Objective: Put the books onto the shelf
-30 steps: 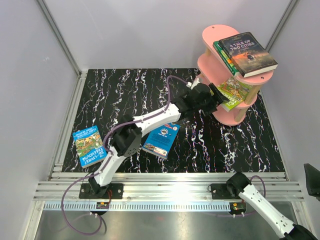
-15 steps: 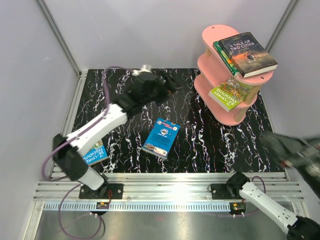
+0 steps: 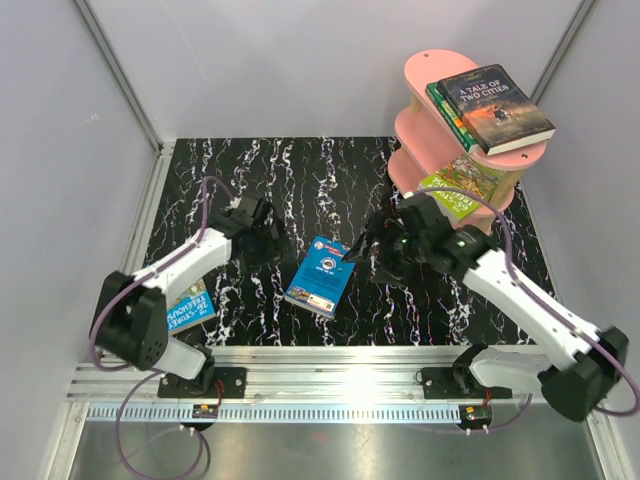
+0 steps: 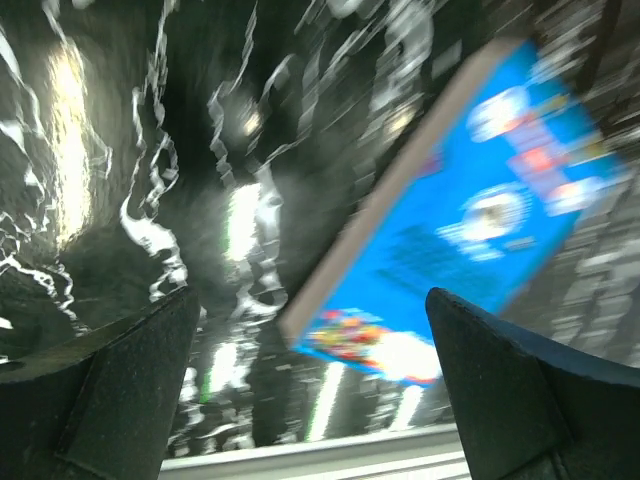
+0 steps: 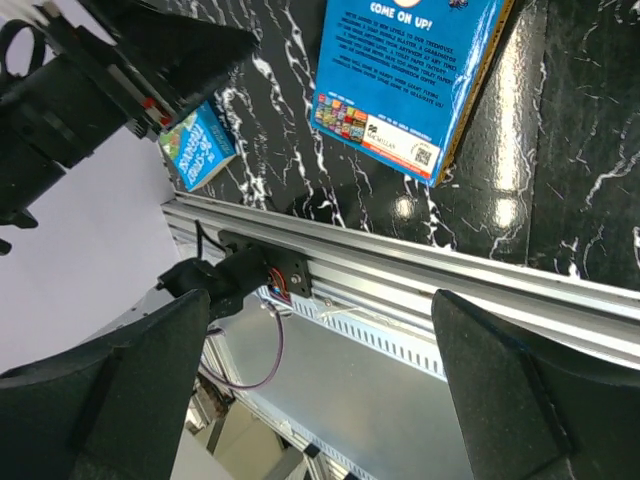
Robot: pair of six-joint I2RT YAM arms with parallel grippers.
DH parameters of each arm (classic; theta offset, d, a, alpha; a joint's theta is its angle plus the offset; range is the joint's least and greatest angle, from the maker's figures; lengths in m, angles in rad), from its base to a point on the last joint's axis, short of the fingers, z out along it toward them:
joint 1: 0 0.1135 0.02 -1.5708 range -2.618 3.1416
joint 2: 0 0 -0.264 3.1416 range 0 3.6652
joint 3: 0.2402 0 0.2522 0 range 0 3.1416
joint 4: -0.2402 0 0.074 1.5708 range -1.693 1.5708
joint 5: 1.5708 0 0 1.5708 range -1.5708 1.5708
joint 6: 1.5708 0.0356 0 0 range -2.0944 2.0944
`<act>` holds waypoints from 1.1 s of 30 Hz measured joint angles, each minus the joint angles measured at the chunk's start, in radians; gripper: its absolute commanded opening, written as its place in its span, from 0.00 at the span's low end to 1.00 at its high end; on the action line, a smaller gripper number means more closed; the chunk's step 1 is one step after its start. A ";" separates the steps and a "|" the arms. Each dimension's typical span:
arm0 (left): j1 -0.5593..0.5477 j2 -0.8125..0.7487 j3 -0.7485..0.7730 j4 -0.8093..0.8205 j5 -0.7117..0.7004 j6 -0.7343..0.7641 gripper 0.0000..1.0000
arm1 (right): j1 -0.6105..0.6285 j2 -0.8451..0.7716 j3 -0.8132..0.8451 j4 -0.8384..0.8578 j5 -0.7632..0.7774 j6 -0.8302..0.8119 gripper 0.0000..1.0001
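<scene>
The pink shelf (image 3: 425,75) stands at the back right. The dark "A Tale of Two Cities" book (image 3: 495,105) lies on its top tier over a green book (image 3: 441,102), and a green-yellow Treehouse book (image 3: 460,185) rests on the middle tier. A bright blue book (image 3: 322,275) (image 4: 470,220) (image 5: 410,70) lies flat mid-table. Another blue Treehouse book (image 3: 186,305) (image 5: 200,145) lies front left, partly under the left arm. My left gripper (image 3: 268,243) (image 4: 310,400) is open, just left of the middle book. My right gripper (image 3: 368,250) (image 5: 320,380) is open, just right of it.
The black marbled mat (image 3: 330,180) covers the table. An aluminium rail (image 3: 330,365) (image 5: 480,290) runs along the near edge. Grey walls close in the left, back and right sides. The left wrist view is motion-blurred.
The left arm left the shelf, swung across the back and came down left of the middle blue book, jaws fully spread. The right arm swung in from the right edge to that book's right side.
</scene>
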 measured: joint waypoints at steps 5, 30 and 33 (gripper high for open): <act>0.010 0.127 -0.041 0.010 0.089 0.109 0.99 | 0.000 0.192 -0.040 0.130 -0.047 0.000 1.00; 0.012 0.208 -0.127 0.284 0.546 0.148 0.98 | -0.066 0.683 -0.092 0.501 -0.158 -0.008 1.00; 0.012 0.171 -0.123 0.261 0.548 0.140 0.99 | -0.068 0.683 -0.101 0.522 -0.169 0.000 1.00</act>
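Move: The blue book lies face down, about 13 cm to the right of my left hand, level with it in reach and some 8 cm lower. From my right hand it is roughly 10 cm ahead, 12 cm to the left and 20 cm down. The 26-storey book lies about 24 cm to the left of my left hand and 4 cm nearer me. The shelf's middle stands some 32 cm ahead of my right hand and 20 cm to its right. I drop my right hand nearly 20 cm, reaching 7 cm forward and 5 cm left to the blue book's right long edge. My left hand sinks about 6 cm while drawing back, then slides right to the spine, rolling its fingertips rightward by some 20 degrees and turning clockwise, and finally rises a little. Both grippers stay wide open, outer fingers coming against the two edges, inner ones over the cover. ##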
